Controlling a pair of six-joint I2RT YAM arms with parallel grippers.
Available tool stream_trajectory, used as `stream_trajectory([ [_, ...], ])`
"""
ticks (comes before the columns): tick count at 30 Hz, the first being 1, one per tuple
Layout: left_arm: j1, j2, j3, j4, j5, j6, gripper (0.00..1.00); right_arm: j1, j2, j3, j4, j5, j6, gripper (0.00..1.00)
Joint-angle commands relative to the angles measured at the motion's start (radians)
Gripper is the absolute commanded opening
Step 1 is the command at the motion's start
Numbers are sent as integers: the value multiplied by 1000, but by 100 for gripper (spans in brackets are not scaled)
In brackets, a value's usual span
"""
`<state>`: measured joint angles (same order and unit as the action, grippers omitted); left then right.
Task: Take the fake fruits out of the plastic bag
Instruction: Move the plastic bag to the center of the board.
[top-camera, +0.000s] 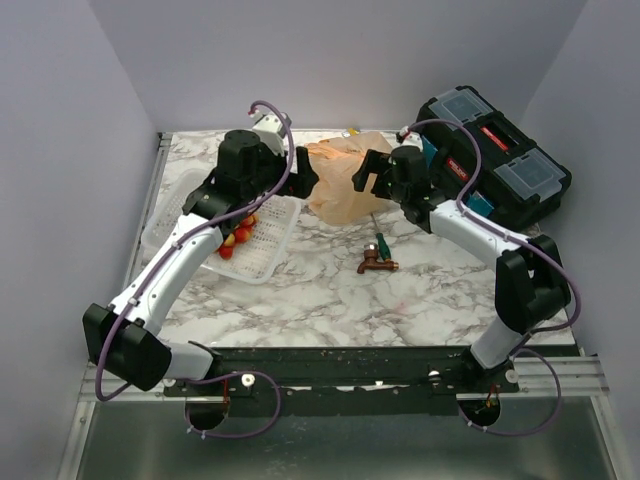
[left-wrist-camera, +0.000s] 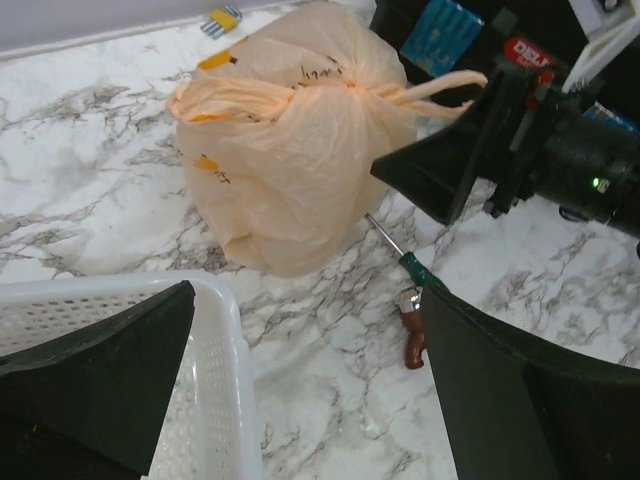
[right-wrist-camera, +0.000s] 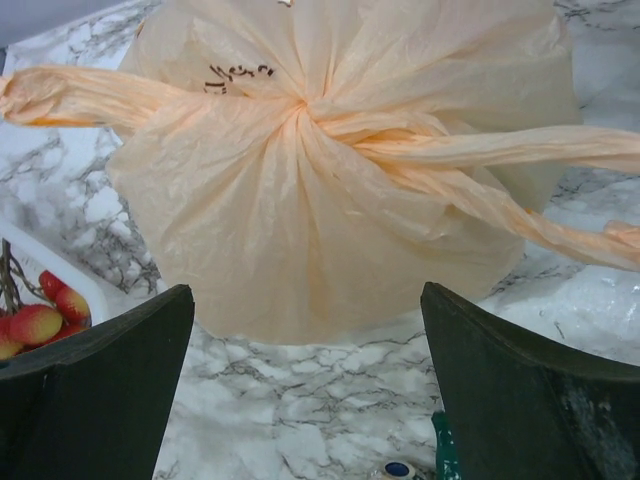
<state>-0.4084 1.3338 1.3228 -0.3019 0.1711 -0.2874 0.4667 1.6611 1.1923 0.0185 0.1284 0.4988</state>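
The plastic bag (top-camera: 345, 185) is peach-beige and crinkly. It sits on the marble table at the back centre with its handles tied in a knot (right-wrist-camera: 300, 110). The fake fruits are in the basket beside it. My left gripper (top-camera: 305, 178) hangs open just left of the bag, above the basket's corner. In the left wrist view the bag (left-wrist-camera: 300, 150) lies beyond that gripper (left-wrist-camera: 308, 300), apart from its fingers. My right gripper (top-camera: 366, 176) is open just right of the bag. In its own view the bag (right-wrist-camera: 320, 200) fills the space ahead of the gripper (right-wrist-camera: 305, 295), with nothing between the fingers.
A white mesh basket (top-camera: 270, 262) with red-and-yellow berries (right-wrist-camera: 40, 322) stands left of the bag. A green-handled screwdriver (top-camera: 381, 243) and a small brown water tap (top-camera: 378, 265) lie in front of the bag. A black toolbox (top-camera: 495, 160) fills the back right corner.
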Motion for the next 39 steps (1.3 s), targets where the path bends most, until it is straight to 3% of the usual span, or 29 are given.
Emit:
stream_trajectory([
  [1, -67, 13, 15, -127, -89, 117, 93, 7, 48, 53, 58, 92, 35, 95],
  [14, -101, -24, -36, -95, -86, 138, 92, 22, 210, 180, 17, 117, 137, 82],
  [22, -101, 13, -21, -113, -95, 130, 92, 65, 236, 201, 7, 126, 125, 66],
  [37, -101, 34, -7, -135, -23, 105, 90, 110, 193, 92, 36, 85, 46, 3],
  [39, -101, 37, -7, -136, -26, 103, 90, 127, 175, 76, 25, 76, 31, 1],
])
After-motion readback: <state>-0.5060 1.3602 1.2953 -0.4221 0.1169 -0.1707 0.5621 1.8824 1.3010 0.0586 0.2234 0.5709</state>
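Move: The tied plastic bag stands just in front of the right hand, its middle about 5 cm ahead, 5 cm to the left and some 9 cm below. From that hand, the screwdriver lies on the board about 10 cm back, 4 cm to the right and 16 cm down, and the brown valve some 17 cm back and 4 cm right at the same level. For the left hand the bag's middle is about 12 cm ahead, 8 cm right and 22 cm below, and the white basket's middle some 27 cm left, 1 cm back and 27 cm below. The right hand reaches about 5 cm forward over the near side of the bag with its fingers starting to close, then swings some 5 cm left, eases back and sinks about 5 cm in all, shutting the fingers on a fold of loose film just on the near side of the knot. Meanwhile the left hand, still open and empty, sinks about 5 cm and draws slightly back and right between basket and bag, rolling some 10 degrees so that its left side rises. ##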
